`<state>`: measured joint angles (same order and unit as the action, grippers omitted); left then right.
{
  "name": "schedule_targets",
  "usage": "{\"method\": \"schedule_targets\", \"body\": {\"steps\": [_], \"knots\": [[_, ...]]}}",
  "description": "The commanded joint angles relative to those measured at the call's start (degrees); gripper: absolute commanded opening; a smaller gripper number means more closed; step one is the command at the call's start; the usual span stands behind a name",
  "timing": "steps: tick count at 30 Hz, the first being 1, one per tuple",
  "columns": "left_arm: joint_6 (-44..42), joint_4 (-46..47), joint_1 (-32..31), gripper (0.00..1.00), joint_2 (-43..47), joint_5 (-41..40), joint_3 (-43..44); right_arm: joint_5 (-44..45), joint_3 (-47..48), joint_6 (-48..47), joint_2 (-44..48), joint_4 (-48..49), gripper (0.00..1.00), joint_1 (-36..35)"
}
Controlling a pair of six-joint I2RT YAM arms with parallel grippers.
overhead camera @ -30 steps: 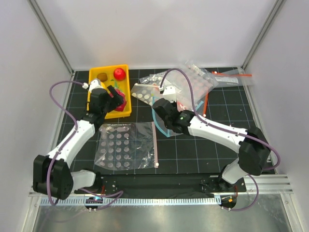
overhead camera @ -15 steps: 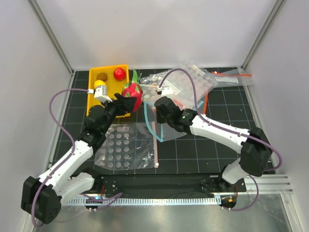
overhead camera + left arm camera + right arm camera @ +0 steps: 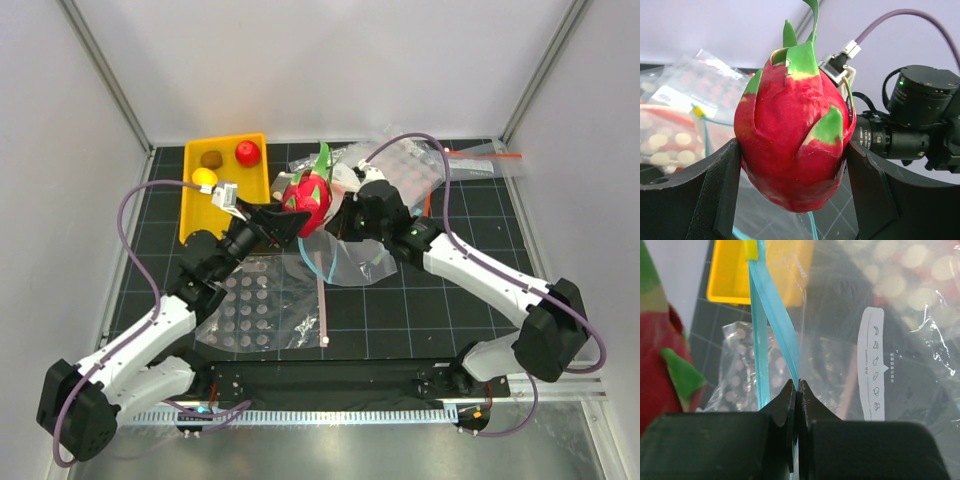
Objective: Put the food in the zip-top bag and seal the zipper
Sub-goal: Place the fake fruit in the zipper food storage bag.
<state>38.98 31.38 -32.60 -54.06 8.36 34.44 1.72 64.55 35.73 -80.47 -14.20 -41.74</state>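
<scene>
My left gripper (image 3: 287, 222) is shut on the pink-red fruit with green leaves (image 3: 308, 197), held in the air at mid table; it fills the left wrist view (image 3: 792, 135). My right gripper (image 3: 345, 222) is shut on the light-blue zipper (image 3: 781, 335) of the clear zip-top bag (image 3: 352, 258), lifted off the table with its mouth toward the fruit. The fruit's edge shows at the left of the right wrist view (image 3: 662, 365). The lemon (image 3: 204, 177), red ball (image 3: 247, 152) and kiwi (image 3: 211, 158) lie in the yellow tray (image 3: 192, 215).
A white-dotted bag (image 3: 250, 300) with a pale pink strip lies flat at front centre. More bags with red-orange strips (image 3: 440, 165) are piled at the back right. White walls enclose the table on three sides.
My left gripper has carried the pink-red fruit from the tray rightward to the bag's mouth. My right gripper has lifted the clear bag and moved it slightly left.
</scene>
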Motion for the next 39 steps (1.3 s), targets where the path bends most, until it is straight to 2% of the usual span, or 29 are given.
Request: {"method": "schedule_targets", "body": {"steps": [1, 13, 16, 22, 34, 39], "knots": [[0.3, 12.9, -1.1, 0.35, -0.4, 4.3, 0.7, -8.4, -0.5, 4.2, 3.6, 4.4, 0.01, 0.1], [0.0, 30.0, -2.6, 0.34, -7.7, 6.8, -3.2, -15.2, -2.9, 9.6, 9.8, 6.3, 0.01, 4.4], [-0.1, 33.1, -2.9, 0.33, -10.6, 6.6, -4.4, -16.1, -4.2, 11.0, 10.2, 7.4, 0.01, 6.0], [-1.1, 44.8, -3.7, 0.33, -20.0, 7.7, -5.1, -23.7, -7.2, 16.0, 8.7, 13.0, 0.01, 10.6], [-6.4, 45.0, -5.5, 0.34, -25.6, 5.4, -4.7, -22.3, -7.0, 13.6, 10.5, 9.9, 0.01, 14.7], [-9.8, 40.8, -7.2, 0.35, -26.4, 5.4, -3.5, -22.9, -7.0, 12.8, 10.2, 9.2, 0.01, 17.4]]}}
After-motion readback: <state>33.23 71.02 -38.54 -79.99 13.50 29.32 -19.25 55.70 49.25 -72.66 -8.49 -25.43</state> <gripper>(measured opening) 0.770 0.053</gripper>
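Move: The bag's blue-zipped mouth hangs roughly 4 cm right, 1 cm back and 10 cm below the left hand, which holds the dragon fruit. The right gripper pinching its far lip is about 8 cm right, level fore-and-aft and 9 cm down. The flat dotted bag lies some 9 cm left, 9 back and 28 below; the yellow tray, 20 left and 21 ahead at table height. From the right hand, the dragon fruit is about 7 cm left, 1 ahead and 8 above. Rightward, some 7 cm, and after a slight rise and draw back, down about 5 cm, the left hand carries the still-gripped dragon fruit to the bag mouth, its fingertips tipping up a little. Keeping its pinch on the far lip, the right hand first lifts it some 5 cm, then moves right and partly sinks again while rolling about 20 degrees, left side up. ##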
